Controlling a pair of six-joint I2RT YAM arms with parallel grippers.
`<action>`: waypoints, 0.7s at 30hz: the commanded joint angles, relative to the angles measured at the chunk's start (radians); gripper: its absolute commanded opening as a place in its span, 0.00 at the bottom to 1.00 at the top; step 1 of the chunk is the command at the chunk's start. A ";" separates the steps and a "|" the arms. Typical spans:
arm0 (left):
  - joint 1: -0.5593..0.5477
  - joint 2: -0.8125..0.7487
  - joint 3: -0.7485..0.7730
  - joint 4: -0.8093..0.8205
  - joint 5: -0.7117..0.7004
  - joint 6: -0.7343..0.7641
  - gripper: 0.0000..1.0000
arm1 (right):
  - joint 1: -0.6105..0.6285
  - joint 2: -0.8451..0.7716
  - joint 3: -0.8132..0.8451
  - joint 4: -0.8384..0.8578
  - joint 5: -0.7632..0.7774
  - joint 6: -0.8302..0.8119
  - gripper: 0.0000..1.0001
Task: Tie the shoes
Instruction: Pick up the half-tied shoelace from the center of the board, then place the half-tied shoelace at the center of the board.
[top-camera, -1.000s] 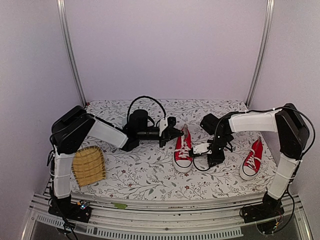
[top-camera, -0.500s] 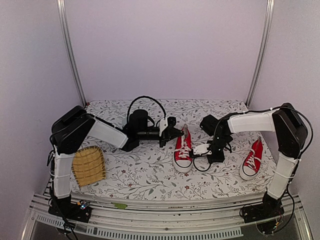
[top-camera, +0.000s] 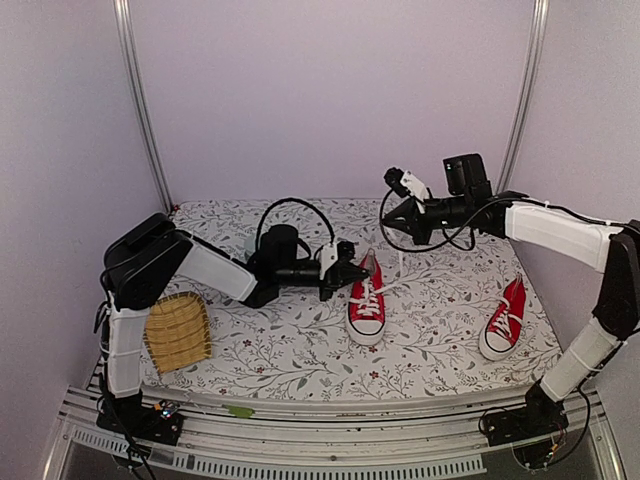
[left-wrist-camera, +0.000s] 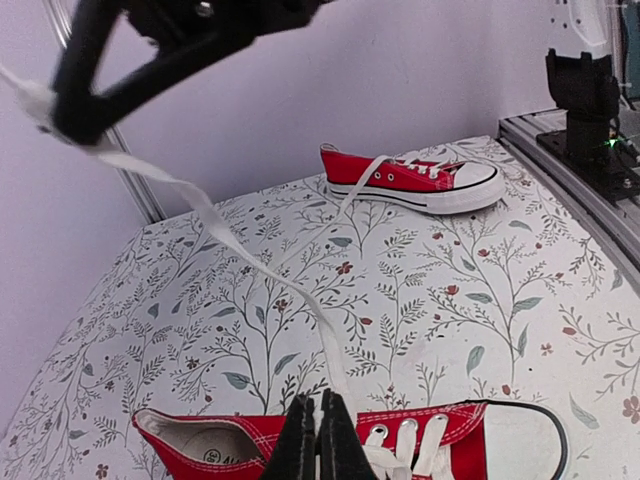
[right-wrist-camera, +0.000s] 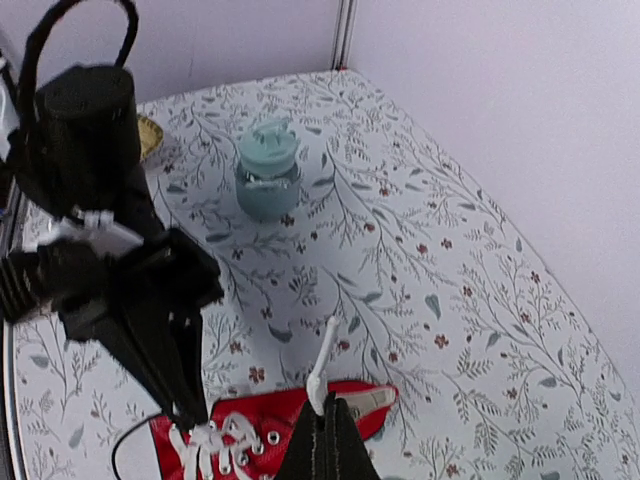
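Observation:
One red shoe (top-camera: 367, 308) with white laces lies mid-table, toe toward me. The other shoe (top-camera: 503, 318) lies to its right, also seen in the left wrist view (left-wrist-camera: 420, 180). My left gripper (top-camera: 352, 272) is low at the middle shoe's eyelets (left-wrist-camera: 470, 440), shut with a sliver of white lace between its tips (left-wrist-camera: 318, 440). My right gripper (top-camera: 389, 228) hangs high behind that shoe, shut on a white lace end (right-wrist-camera: 322, 372). That lace (left-wrist-camera: 250, 265) curves slackly from the shoe up to it.
A woven basket (top-camera: 178, 330) lies at the near left. A teal jar (right-wrist-camera: 268, 170) stands at the back, behind the left arm. The left arm's cable (top-camera: 295, 205) loops above its wrist. Metal rails (top-camera: 300, 450) line the near edge.
The right gripper shut on a lace beside the middle shoe and rose up and back, lifting the lace, still slack. The left gripper stayed shut in place.

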 joint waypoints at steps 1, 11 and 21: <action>-0.019 -0.023 -0.028 0.023 -0.009 0.022 0.00 | 0.011 0.153 0.097 0.328 -0.199 0.387 0.01; -0.024 -0.043 -0.065 0.055 -0.018 0.011 0.00 | 0.118 0.419 0.379 0.152 -0.161 0.405 0.37; -0.009 -0.035 -0.080 0.125 -0.023 -0.052 0.00 | 0.032 0.175 0.128 0.181 -0.287 0.234 0.49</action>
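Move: Below the raised right hand, which already pinches one lace end, the middle red shoe lies roughly 5 cm to the left, 8 cm back and 15 cm down. From that hand, the glass jar is about 28 cm left, 2 cm ahead and 17 cm down; the other red shoe is 24 cm right, 12 cm back and 16 cm down. From the left hand, shut at the laces, the middle shoe lies about 3 cm back, directly in line sideways and 6 cm below. Sweeping the lace end leftward across the heel end of the middle shoe, the right hand travels about 12 cm left while first pushing some 5 cm forward, its wrist turning about 20 degrees. Its fingers then open halfway and let go of the lace as the hand draws back and starts returning right. The left hand keeps its pinch on the laces, sinking about 1.5 cm and easing slightly back. ##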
